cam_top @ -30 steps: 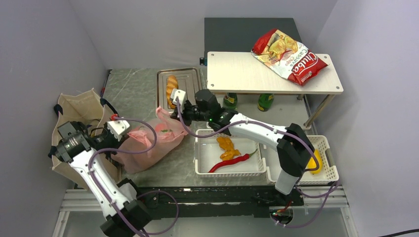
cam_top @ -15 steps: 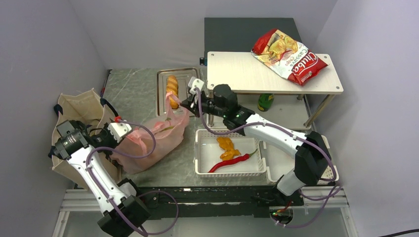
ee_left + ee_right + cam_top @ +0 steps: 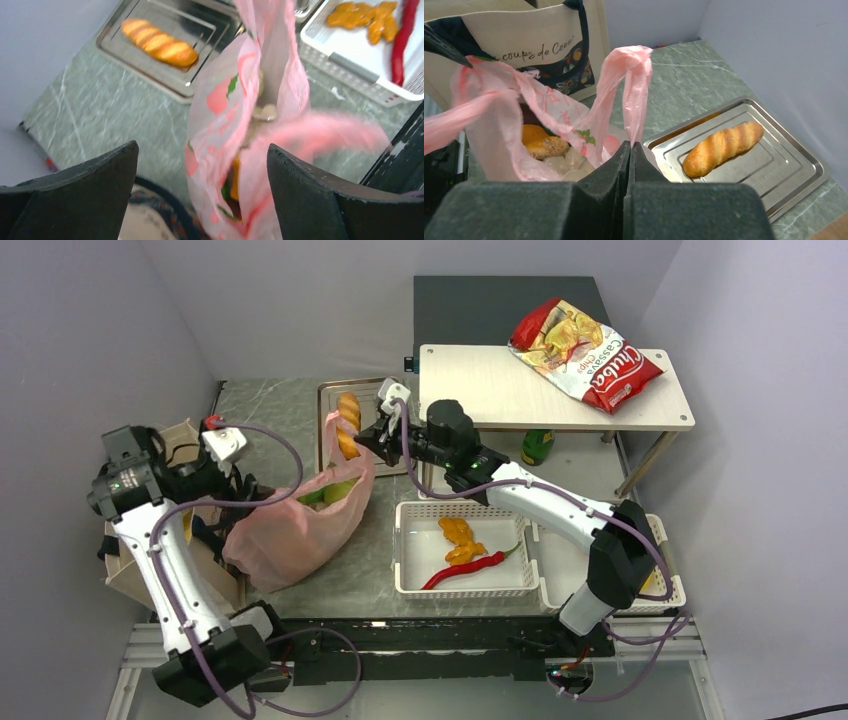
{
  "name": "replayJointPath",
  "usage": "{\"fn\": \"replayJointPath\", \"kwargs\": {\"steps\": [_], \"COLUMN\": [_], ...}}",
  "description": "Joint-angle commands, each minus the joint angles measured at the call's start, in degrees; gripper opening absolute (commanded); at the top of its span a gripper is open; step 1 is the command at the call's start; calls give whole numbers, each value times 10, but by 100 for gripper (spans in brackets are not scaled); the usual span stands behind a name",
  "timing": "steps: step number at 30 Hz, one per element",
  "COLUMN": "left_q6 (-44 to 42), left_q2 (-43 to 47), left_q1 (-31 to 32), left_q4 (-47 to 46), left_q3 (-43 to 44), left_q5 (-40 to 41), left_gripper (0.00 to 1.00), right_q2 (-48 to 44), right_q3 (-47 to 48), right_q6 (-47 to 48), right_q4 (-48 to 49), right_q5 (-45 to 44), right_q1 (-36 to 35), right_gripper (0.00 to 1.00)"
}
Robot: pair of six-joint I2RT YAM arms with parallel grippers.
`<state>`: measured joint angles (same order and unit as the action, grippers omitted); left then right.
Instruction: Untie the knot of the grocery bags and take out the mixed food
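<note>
The pink carrier bag (image 3: 290,528) lies on the table with its mouth pulled open. My right gripper (image 3: 362,436) is shut on one loop handle (image 3: 631,75) and holds it up over the steel tray. Inside the bag the right wrist view shows a brown bun (image 3: 544,145), white garlic (image 3: 566,162) and something dark. Green food (image 3: 325,494) shows at the mouth. My left gripper (image 3: 245,488) is open by the bag's left end; its fingers (image 3: 90,175) stand wide with the bag (image 3: 240,100) beyond them. The beige tote (image 3: 140,540) stands at the left, partly behind my left arm.
A baguette (image 3: 347,425) lies on the steel tray (image 3: 390,400). A white basket (image 3: 410,575) holds orange pieces and a red chilli. Another white basket (image 3: 662,535) is at the right. A shelf (image 3: 480,390) carries the red Cassava chips bag (image 3: 585,350), with green bottles (image 3: 538,445) beneath.
My right gripper pulled the handle up and back towards the tray, opening the bag's mouth. My left arm rose and swung back to the left, away from the bag.
</note>
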<state>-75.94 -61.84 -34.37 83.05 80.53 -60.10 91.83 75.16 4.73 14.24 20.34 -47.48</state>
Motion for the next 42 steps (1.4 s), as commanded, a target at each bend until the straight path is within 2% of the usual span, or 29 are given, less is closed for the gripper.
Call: {"fn": "replayJointPath", "kwargs": {"steps": [1,3,5,8,10,12,14,16,17,19,22,25,28,29,30,32,33,35,36,38,42], "left_q6": [303,337,367,388,421,468,489,474,459,433,456,455,471,477,484,510,516,531,541,549,545], "left_q2": [34,55,54,29,22,12,-13,-37,-40,-27,8,6,-17,-30,-40,-55,-56,-47,-39,-31,-40], "left_q1": [98,162,214,260,278,282,282,279,279,279,286,308,336,339,339,328,306,241,206,161,153], "left_q4": [-243,-334,-368,-390,-442,-493,-483,-434,-412,-390,-437,-445,-476,-482,-486,-478,-471,-470,-476,-481,-434], "left_q3": [-51,-97,-116,-130,-156,-173,-155,-124,-117,-125,-167,-177,-189,-188,-184,-165,-156,-152,-158,-168,-168], "left_q5": [5,61,94,116,158,215,230,208,183,118,80,120,192,211,227,261,257,217,200,169,106], "left_gripper": [99,99,99,100,99,92,80,67,64,70,87,94,92,88,80,57,45,13,1,0,0], "right_q2": [-1,-1,0,1,1,0,-2,-6,-7,-4,8,20,24,23,22,19,16,9,6,1,41], "right_q3": [24,27,33,38,39,39,36,29,26,27,40,57,64,64,63,61,61,60,60,56,95], "right_q6": [-5,-2,-2,-3,-5,-3,2,10,11,8,-1,-7,-9,-7,-5,8,14,9,11,27,20], "right_q4": [39,39,36,37,38,34,27,21,20,18,21,18,16,15,12,-1,-12,-39,-56,-83,-115], "right_q5": [15,11,10,8,9,10,9,4,4,6,6,6,11,11,10,5,0,-3,7,11,12], "right_q1": [-7,-8,-8,-9,-9,-10,-9,-7,-6,-6,-8,-9,-9,-10,-10,-9,-6,5,11,14,13], "right_gripper": [0,0,0,0,0,0,0,0,0,0,0,0,0,0,0,0,0,0,0,0,0]}}
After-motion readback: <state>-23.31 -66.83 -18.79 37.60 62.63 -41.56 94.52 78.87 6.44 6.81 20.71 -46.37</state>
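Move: The left hand is empty and open. The pink bag's far rim, its target, lies about 6 cm ahead, 9 cm right and 7 cm lower; the bag's body is roughly 4 cm back, 4 cm right and 13 cm below. The bread stands some 24 cm ahead, 14 cm right and 16 cm lower, the tote about 20 cm left, level with the hand, 15 cm down. From the right hand, which holds a bag handle, that rim is some 5 cm back, 11 cm left and 7 cm lower. Rightward, forward and down, the open left hand sweeps about 8 cm to the pink bag's far rim, half closes, backs off slightly and reopens, then dips in again and pinches the plastic shut between its fingertips. It draws this about 9 cm back left, turning some 20 degrees counter-clockwise and tipping down. The right hand keeps its handle pinched, nearly still, sinking about 2 cm at the end. ##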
